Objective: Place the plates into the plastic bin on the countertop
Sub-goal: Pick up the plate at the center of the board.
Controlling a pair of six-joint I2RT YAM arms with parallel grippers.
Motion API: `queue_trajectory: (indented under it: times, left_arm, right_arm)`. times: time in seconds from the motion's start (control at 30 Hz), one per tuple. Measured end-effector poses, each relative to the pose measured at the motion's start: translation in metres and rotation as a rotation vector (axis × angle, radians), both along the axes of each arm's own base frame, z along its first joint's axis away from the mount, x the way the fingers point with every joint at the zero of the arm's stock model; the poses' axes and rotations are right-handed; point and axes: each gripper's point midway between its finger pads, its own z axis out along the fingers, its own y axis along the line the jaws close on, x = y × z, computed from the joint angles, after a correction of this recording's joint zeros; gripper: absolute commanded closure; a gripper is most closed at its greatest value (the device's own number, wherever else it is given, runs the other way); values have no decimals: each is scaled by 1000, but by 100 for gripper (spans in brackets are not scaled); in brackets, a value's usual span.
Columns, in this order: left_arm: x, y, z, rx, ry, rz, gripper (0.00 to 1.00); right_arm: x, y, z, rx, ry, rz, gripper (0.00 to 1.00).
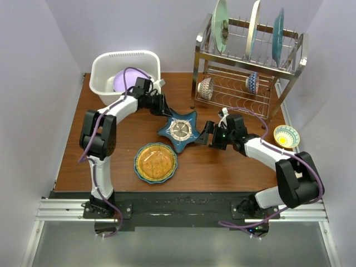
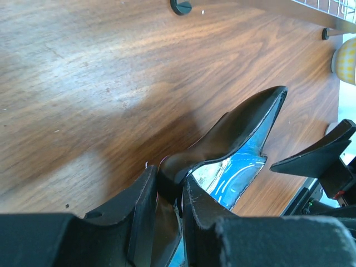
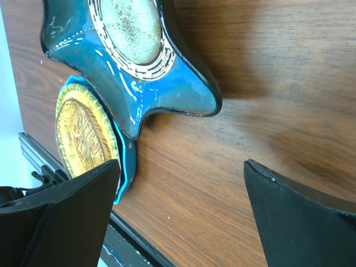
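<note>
A blue star-shaped plate is held up over the mid-countertop, and my left gripper is shut on its upper-left point. In the left wrist view that gripper pinches the point, showing the star plate's black underside and glossy blue top. My right gripper stands open just right of the star plate, touching nothing. The right wrist view has this gripper over bare wood, the star plate above it. An amber plate lies in front. The white plastic bin at back left holds a lavender plate.
A steel wire dish rack stands at back right, with three plates upright on top and two small bowls on its lower shelf. A yellow bowl sits near the right edge. The amber plate lies beside my right gripper's left finger.
</note>
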Motion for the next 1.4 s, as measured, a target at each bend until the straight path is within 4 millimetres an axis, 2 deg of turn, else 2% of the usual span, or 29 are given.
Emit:
queue_trajectory:
  times: [0.3, 0.97, 1.13, 1.3, 1.4]
  left_arm:
    - [5, 4, 11, 3, -11, 14, 100]
    - [36, 21, 69, -31, -110, 61, 100]
    - [47, 32, 92, -37, -139, 84, 100]
    - [62, 42, 125, -59, -205, 104, 100]
    - [67, 49, 134, -68, -223, 115, 100]
  right_arm:
    - [1, 0, 1, 2, -5, 0, 3]
    - [-3, 1, -2, 7, 3, 7, 3]
    - [-3, 1, -2, 6, 4, 8, 3]
    - [-3, 0, -2, 6, 4, 8, 3]
    - [-3, 0, -2, 6, 4, 8, 3]
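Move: The plastic bin I'm carrying to has its middle about 16 cm ahead and 18 cm left of my left hand, some 4 cm below. The blue star plate, already pinched at one corner, hangs with its middle 6 cm back and 5 cm right. The pie plate is about 17 cm back, 5 cm left; the rack's near left foot about 8 cm ahead, 10 cm right. From my right hand the bin lies roughly 28 cm ahead, 34 cm left. Keeping the star plate's corner pinched, I raise my left hand about 13 cm, slowly at first and then faster, while carrying it about 6 cm forward and 5 cm left towards the bin's near right side. My wrist tips the fingers up by some 15 degrees on the way. ##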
